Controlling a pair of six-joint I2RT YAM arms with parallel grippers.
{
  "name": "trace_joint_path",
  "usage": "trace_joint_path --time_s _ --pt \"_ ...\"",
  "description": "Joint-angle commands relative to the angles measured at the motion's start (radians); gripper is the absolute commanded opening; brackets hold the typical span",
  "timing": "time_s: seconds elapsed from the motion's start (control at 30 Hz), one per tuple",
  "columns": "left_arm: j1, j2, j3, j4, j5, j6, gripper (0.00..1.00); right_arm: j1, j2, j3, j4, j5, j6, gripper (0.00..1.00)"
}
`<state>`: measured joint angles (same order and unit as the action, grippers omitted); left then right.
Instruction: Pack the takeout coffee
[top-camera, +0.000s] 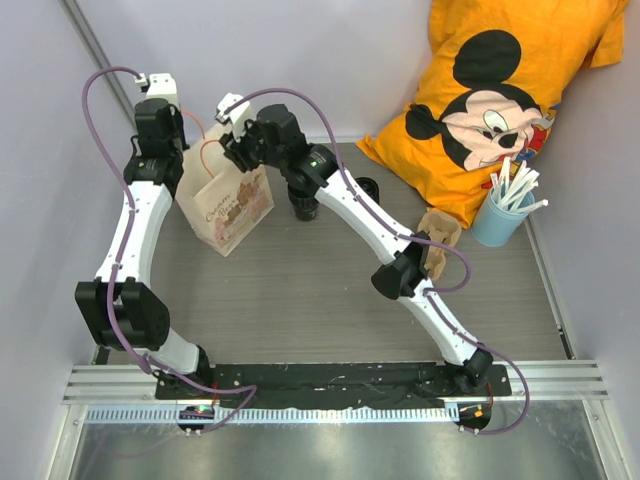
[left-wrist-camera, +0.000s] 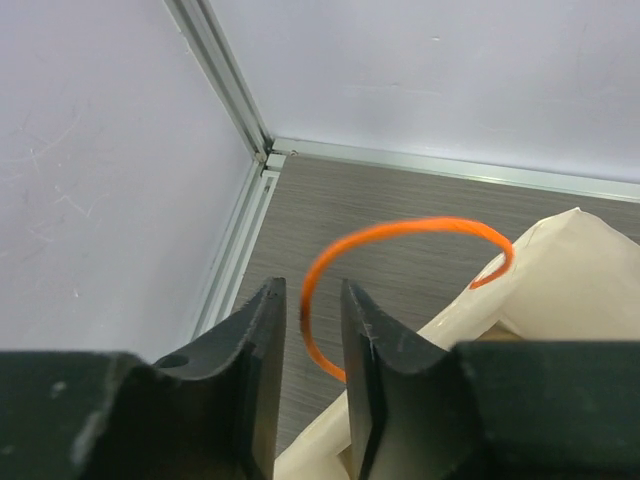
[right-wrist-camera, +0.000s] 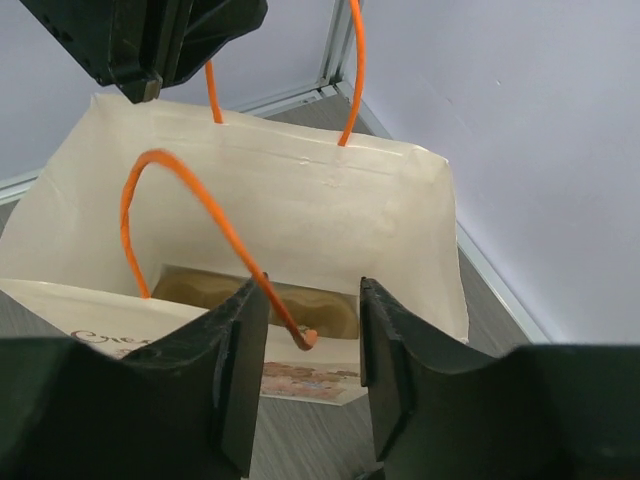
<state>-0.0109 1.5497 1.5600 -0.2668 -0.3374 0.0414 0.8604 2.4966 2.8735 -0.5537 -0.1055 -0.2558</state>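
Note:
The takeout coffee, a small black cup (top-camera: 305, 208), stands on the table right of the bag, partly hidden under my right arm. A second black cup stands further right. The cream paper bag (top-camera: 228, 207) stands open, its inside (right-wrist-camera: 300, 215) showing a brown floor and no cup. My left gripper (left-wrist-camera: 310, 286) is open over the bag's far side, and the far orange handle (left-wrist-camera: 400, 231) runs loose through the gap. My right gripper (right-wrist-camera: 312, 288) is open over the near rim, with the near orange handle (right-wrist-camera: 190, 195) slack beside its left finger.
A beige pulp cup carrier (top-camera: 441, 243) sits by my right forearm. A light blue cup of white straws (top-camera: 499, 216) stands at the right. An orange Mickey Mouse cloth (top-camera: 500, 90) fills the back right corner. Walls and a metal rail (left-wrist-camera: 240, 190) close in behind the bag.

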Motion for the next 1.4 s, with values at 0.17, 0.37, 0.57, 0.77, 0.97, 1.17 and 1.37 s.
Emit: trace_joint_path --time_s 0.17,0.37,0.57,0.77,0.97,1.17,1.37 --pt "0.006 -0.036 0.044 0.034 0.040 -0.028 0.48 0.000 -0.033 0.026 0.009 -0.013 0.001 0.70" --pt "0.006 -0.066 0.048 0.015 0.051 -0.034 0.63 0.006 -0.073 -0.009 -0.014 -0.020 0.003 0.91" --pt "0.006 -0.094 0.051 -0.011 0.070 -0.035 0.81 0.006 -0.134 -0.062 -0.049 -0.040 0.007 1.00" --pt "0.006 -0.126 0.071 -0.035 0.080 -0.069 0.91 0.005 -0.215 -0.124 -0.072 -0.043 -0.003 1.00" --pt "0.008 -0.169 0.083 -0.060 0.095 -0.072 0.96 -0.003 -0.301 -0.210 -0.083 -0.036 -0.028 1.00" --pt "0.006 -0.206 0.084 -0.084 0.110 -0.078 1.00 -0.027 -0.383 -0.313 -0.084 -0.046 -0.020 1.00" --pt "0.006 -0.269 0.098 -0.159 0.237 -0.054 1.00 -0.151 -0.467 -0.443 -0.083 -0.094 0.026 1.00"
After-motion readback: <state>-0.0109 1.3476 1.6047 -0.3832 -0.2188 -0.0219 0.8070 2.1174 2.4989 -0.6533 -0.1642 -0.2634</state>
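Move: At the far left of the table, the paper bag's middle lies about 6 cm right of the left hand and 13 cm below it, and some 3 cm ahead of the right hand, 7 cm left and 13 cm below. Each hand still has its orange handle between parting fingers: loop 2 cm ahead and 2 cm right of the left hand, 4 cm left of the right hand. Level with the right hand, a black cup stands about 13 cm right, another 26 cm right, both 20 cm lower. Spreading both already parting grippers wide, the hands free the bag's two handles and back out. The left hand stays nearly put at first, then rises about 8 cm and draws back 6 cm, tipping slightly up; the right hand first dips a couple of centimetres, then climbs clear while drawing back and swinging some 8 cm right, away from the bag and towards the nearer black cup. ##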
